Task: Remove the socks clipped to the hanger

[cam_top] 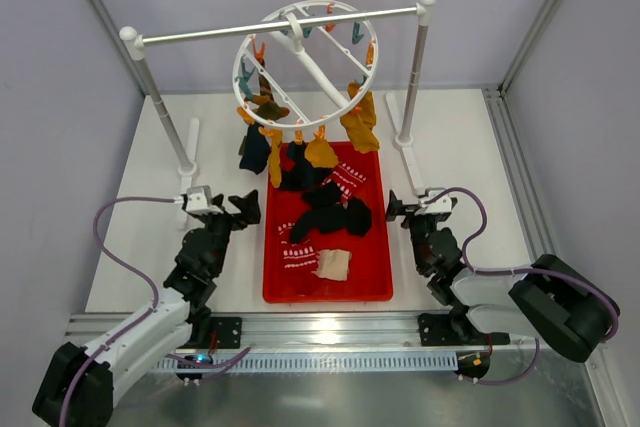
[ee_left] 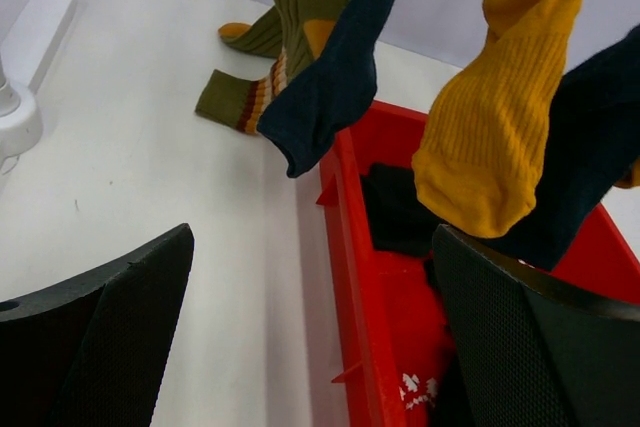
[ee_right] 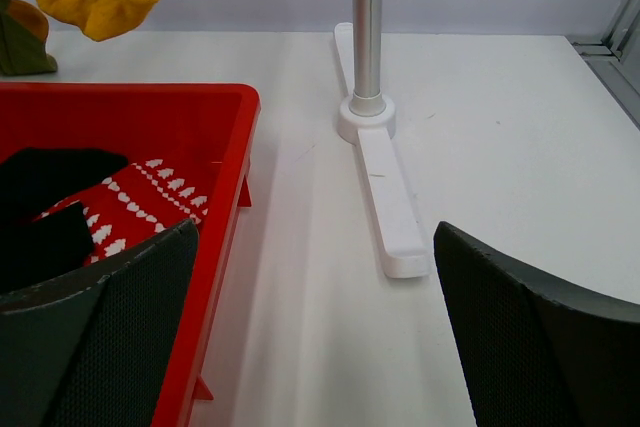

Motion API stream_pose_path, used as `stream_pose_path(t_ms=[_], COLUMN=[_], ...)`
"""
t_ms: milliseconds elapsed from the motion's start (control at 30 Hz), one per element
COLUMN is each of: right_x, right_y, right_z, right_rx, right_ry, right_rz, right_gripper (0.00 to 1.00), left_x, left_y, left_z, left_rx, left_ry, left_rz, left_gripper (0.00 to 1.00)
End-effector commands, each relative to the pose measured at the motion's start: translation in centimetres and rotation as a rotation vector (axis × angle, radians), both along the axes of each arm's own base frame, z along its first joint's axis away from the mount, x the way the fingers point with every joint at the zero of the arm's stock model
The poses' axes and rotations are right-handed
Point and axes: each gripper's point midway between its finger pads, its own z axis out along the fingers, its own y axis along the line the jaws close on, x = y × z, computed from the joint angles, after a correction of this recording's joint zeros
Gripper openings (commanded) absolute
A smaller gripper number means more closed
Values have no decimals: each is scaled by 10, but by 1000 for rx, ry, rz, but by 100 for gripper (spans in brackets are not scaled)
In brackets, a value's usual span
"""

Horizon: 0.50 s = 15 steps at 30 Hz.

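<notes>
The white ring hanger (cam_top: 305, 59) hangs from the silver bar, tilted, with orange and teal clips round its rim. Socks are clipped along its lower rim: three mustard ones and two navy ones. My left gripper (cam_top: 240, 209) stands open left of the red tray. In the left wrist view a navy sock (ee_left: 335, 77) and a mustard sock (ee_left: 490, 137) dangle ahead of the open left gripper (ee_left: 310, 347). My right gripper (cam_top: 400, 209) (ee_right: 315, 337) is open right of the tray, holding nothing.
A red tray (cam_top: 325, 296) under the hanger holds black socks, red patterned socks (cam_top: 298, 257) and a beige sock (cam_top: 333, 265). The silver bar (cam_top: 280, 25) rests on two posts with white feet (ee_right: 385, 197). An olive striped sock (ee_left: 300, 7) touches the table.
</notes>
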Motion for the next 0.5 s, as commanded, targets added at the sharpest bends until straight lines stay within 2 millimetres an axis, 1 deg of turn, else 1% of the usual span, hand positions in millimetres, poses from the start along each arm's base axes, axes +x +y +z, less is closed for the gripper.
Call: stream_pose_path(t_ms=[0,33,67,100,167,200,233,267,300,333,367,400,433,467], right_x=[-4,-3,-3,-3,-3,-3,-3,-3,-4,-4,-4,-4,-5,-5], right_y=[-4,-4,-4,-4,-4,-4,-4,-4,-4,-5,-5,-5,-5,-6], right_z=[18,18,18,18,18,18,18,18,18,18,18,18,19,18], right_rx=[92,93,93,90,91,92,95,94,97,97,97,97,99,97], right_ry=[-77,-78,-76,-75,-75,-75,-76,-77,-77,-78,-80,-80,-82,-80], right_rz=[-12,-13,-16,-18,-20,-18,-18,-17,-16,-18,-16,-16,-13,-13], right_gripper=[100,100,100,100,100,100,100,99,100,100,100,100,100,100], left_x=[-7,-11,-18,-24,-33,-41,-43,-50,-50,-46,-46,-43,-36,-26], left_y=[-20,-26,-40,-48,-61,-75,-81,-92,-97,-101,-109,-112,-110,-112], left_z=[22,22,27,34,41,42,47,48,49,47,47,44,42,34], left_rx=[-23,-25,-31,-44,-50,-53,-51,-47,-40,-25,-4,12,22,54], left_ry=[-69,-68,-80,-102,-121,-123,-127,-126,-126,-113,-110,-97,-83,-48], left_rz=[-86,-113,-169,-204,-260,-310,-329,-368,-376,-356,-366,-353,-313,-268], left_gripper=[99,100,100,100,99,100,100,100,100,100,100,100,100,100])
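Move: The dark navy sock in the middle of the hanger's front hangs about 10 cm ahead of the left hand and 16 cm to its right, near its height. Beside it, the front mustard sock is some 9 cm ahead and 11 cm right; the second mustard sock about 8 cm ahead, 22 cm right and a little higher. The red bin's middle lies level, roughly 23 cm right and 13 cm below. From the right hand, the navy sock is about 10 cm ahead and 29 cm left. Towards the hanging navy sock and in over the red bin's left rim, the empty left hand swings right about 11 cm while drawing back some 5 cm. It arcs up slightly, then starts to sink and edges forward at the very end. The wrist turns clockwise some 20 degrees to face the front socks, fingers staying wide open and touching nothing. ##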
